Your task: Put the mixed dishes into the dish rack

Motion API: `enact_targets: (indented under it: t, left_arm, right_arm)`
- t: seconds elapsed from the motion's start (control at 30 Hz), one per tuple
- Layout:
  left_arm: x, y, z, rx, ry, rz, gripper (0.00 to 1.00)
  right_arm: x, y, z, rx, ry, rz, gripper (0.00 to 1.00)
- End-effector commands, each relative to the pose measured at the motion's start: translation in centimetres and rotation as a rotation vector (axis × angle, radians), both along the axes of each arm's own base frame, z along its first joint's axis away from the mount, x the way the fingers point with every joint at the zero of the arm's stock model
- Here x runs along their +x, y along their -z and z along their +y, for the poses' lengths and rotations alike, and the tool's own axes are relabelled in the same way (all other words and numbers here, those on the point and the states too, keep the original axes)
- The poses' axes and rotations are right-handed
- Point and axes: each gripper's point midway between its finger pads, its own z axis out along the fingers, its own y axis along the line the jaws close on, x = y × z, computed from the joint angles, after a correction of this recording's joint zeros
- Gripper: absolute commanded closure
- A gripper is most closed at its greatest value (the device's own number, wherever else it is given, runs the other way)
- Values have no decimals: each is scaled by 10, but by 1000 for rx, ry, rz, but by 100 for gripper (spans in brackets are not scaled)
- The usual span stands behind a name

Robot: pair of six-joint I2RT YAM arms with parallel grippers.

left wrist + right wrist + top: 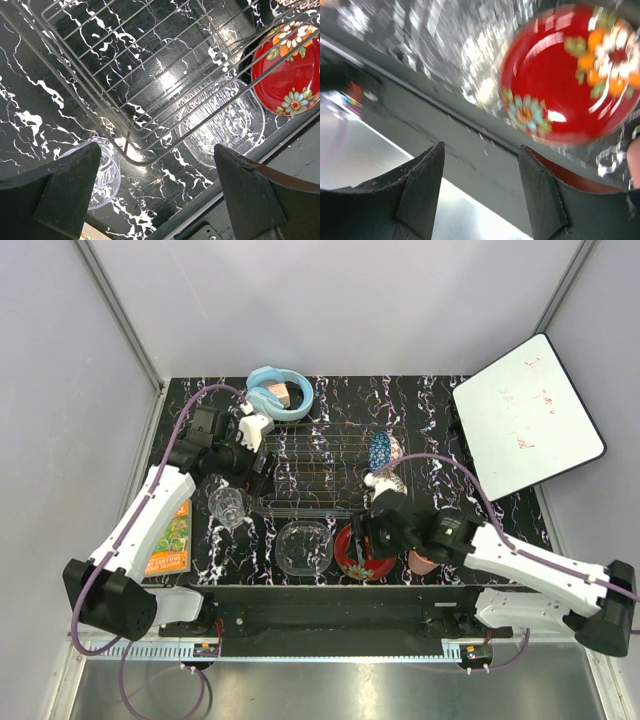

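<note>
The wire dish rack (320, 455) sits mid-table, with the blue patterned bowl (380, 450) on edge at its right end and the beige lattice bowl (392, 481) beside it. In front of the rack lie the clear tumbler (228, 505), the clear glass bowl (305, 547), the red floral plate (350, 540) and the pink cup (424, 562). My left gripper (262, 472) hangs open over the rack's near-left corner (145, 162), empty (156, 147), with the tumbler (107, 175) by its left finger. My right gripper (362, 548) is open and empty (480, 147) above the plate (565, 75), which looks blurred.
Light-blue headphones (278, 392) lie behind the rack. A white board (527, 415) leans at the back right. An orange booklet (170, 537) rests at the left edge under the left arm. The table's front edge (470, 150) runs just below the plate.
</note>
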Motion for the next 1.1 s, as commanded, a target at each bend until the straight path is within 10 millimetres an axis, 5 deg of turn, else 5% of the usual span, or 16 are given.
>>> enact_targets:
  t: [0.0,0.13,0.4,0.7,1.07]
  left_arm:
    - [2,-14,6,17,6,-79,1]
    - [2,-12,9,39,13,-90,1]
    - [0,-8,12,56,35,-101,1]
    - [3,-9,11,68,57,-105,1]
    - [6,1,4,49,69,-47,1]
  right_arm:
    - [-30,28,-13,-141,6,96,32]
    - [-40,62,-42,-229,181,195,32]
    - [-28,85,-78,-224,471,175,33]
    - [-17,127,-68,-282,489,162,31]
    - [-1,136,-70,-208,539,171,32]
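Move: The red plate's middle lies about 16 cm below the right gripper and some 4 cm ahead, neither left nor right. From the same gripper, the pink cup stands 14 cm to the right and 2 cm ahead, and the clear plate lies 13 cm to the left and 5 cm ahead. The patterned bowl in the rack is about 14 cm ahead and 5 cm right. From the left gripper, the red plate is roughly 25 cm right, 10 cm back and well below. Bring the right gripper down about 14 cm to just above the red plate's near right rim, first drawing back a little, then swinging some 7 cm right and sinking on, with a slight forward return at the end. Turn the wrist clockwise some 30 degrees and steepen the fingers, keeping them partly open; the gripper's body crowds the pink cup aside. ##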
